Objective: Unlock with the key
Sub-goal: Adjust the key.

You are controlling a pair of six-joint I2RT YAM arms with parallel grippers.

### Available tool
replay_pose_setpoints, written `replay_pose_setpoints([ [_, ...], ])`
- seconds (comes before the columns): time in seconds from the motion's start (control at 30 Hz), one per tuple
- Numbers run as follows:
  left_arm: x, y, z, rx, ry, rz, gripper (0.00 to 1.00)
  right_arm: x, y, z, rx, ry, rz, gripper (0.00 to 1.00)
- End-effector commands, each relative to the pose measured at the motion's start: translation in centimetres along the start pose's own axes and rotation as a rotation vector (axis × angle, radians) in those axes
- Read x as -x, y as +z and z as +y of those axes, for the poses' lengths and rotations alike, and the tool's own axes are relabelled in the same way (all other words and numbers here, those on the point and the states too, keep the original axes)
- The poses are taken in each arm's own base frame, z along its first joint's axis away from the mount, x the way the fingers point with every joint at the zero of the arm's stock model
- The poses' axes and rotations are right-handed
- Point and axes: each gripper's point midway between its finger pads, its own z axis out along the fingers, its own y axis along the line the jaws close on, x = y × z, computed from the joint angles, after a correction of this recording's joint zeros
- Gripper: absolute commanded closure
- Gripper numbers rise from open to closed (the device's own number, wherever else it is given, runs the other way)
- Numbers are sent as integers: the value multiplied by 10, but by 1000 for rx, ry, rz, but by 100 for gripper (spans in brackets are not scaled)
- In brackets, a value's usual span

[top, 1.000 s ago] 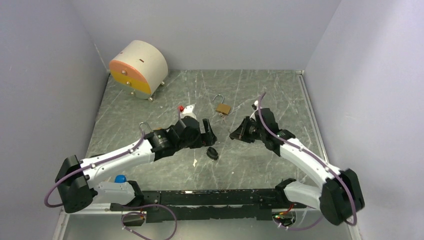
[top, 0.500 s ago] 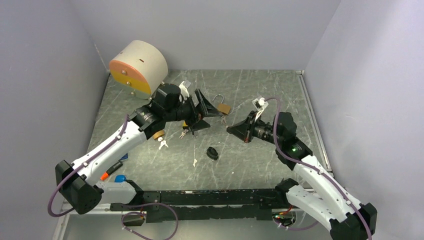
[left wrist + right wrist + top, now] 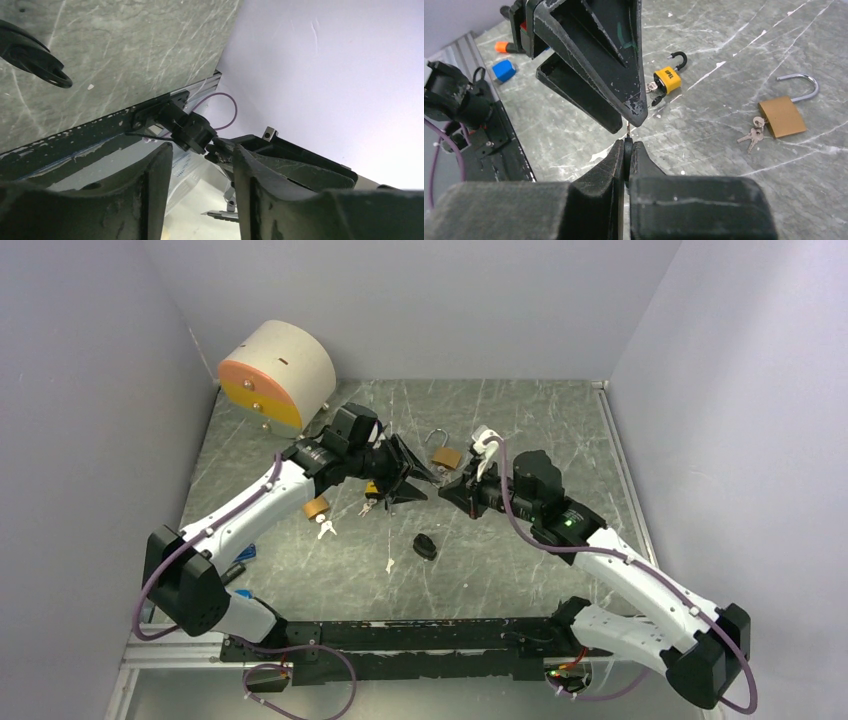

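Observation:
My right gripper (image 3: 628, 145) is shut on a black-headed key (image 3: 629, 132), whose thin metal blade pokes out past the fingertips. It hovers mid-table (image 3: 447, 493). My left gripper (image 3: 425, 480) faces it with jaws apart, and its fingers (image 3: 599, 55) hang just above the blade tip. From the left wrist, the blade (image 3: 222, 214) shows beside the right-hand finger, in the gap of the left gripper (image 3: 202, 150). A yellow padlock (image 3: 667, 77) with a black shackle lies beyond. A brass padlock (image 3: 781, 116) with a raised shackle lies to the right, with keys (image 3: 751, 136) beside it.
A round box with an orange-yellow face (image 3: 275, 375) stands at the back left. A tan lock (image 3: 317, 508), loose keys (image 3: 325, 528), a black object (image 3: 425, 546) and a small key (image 3: 389, 564) lie on the table. Blue (image 3: 503, 70) and orange (image 3: 501, 46) items sit near the front rail.
The left arm rose higher over the table's middle, and its jaws have narrowed. The right gripper, still shut on the key, moved left to meet the left gripper's tips.

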Motion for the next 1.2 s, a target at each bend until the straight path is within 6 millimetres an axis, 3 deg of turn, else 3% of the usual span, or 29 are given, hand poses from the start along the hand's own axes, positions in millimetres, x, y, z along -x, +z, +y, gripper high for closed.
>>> replay_pose_setpoints([
  [0.0, 2, 0, 0, 8, -32, 19, 58, 20, 4, -4, -42, -89, -39, 100],
  [0.07, 4, 2, 5, 23, -52, 29, 66, 20, 6, -4, -51, -104, -34, 100],
  [0.4, 17, 8, 20, 86, -87, 15, 83, 27, 13, 2, -61, -184, -23, 100],
  [0.5, 20, 9, 21, 86, -91, 7, 96, 25, 14, 4, -58, -195, -17, 100],
  [0.6, 22, 9, 17, 72, -58, 1, 97, 23, 14, 5, -58, -181, -11, 100],
  [0.63, 23, 9, 15, 61, -34, -3, 97, 22, 14, 6, -59, -164, -5, 93],
  [0.7, 27, 8, 6, 23, 42, -18, 97, 24, 12, 10, -50, -123, -9, 67],
  [0.8, 34, 2, 0, -3, 181, -66, 98, 35, 5, 22, -5, -51, -66, 48],
  [0.9, 38, -7, -10, -75, 324, -137, 98, 45, 0, 31, 39, 28, -99, 35],
  [0.97, 37, -19, -28, -179, 478, -182, 98, 55, -3, 30, 29, 111, -135, 31],
  [1.07, 24, -44, -53, -341, 735, -243, 98, 66, -9, 17, 11, 339, -199, 21],
  [1.13, 10, -59, -63, -421, 854, -240, 98, 80, -15, 10, 75, 468, -264, 18],
  [1.17, 3, -65, -66, -455, 901, -224, 97, 78, -17, 10, 119, 531, -261, 17],
])
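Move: The key is held by its black head in the right fingers, its blade already reaching between the left fingers, key middle about 1 cm right of the left hand point. From the right hand, the left fingertips lie about 2 cm left and 1 cm ahead. On the table, some 24 cm below the left hand: black padlock 6 cm back, 1 cm left; brass padlock 14 ahead, 4 right; yellow padlock 7 ahead, 12 left. Sinking 2–3 cm together, left fingers pinch the key's blade, right ones open, then both rise some 4–6 cm. ##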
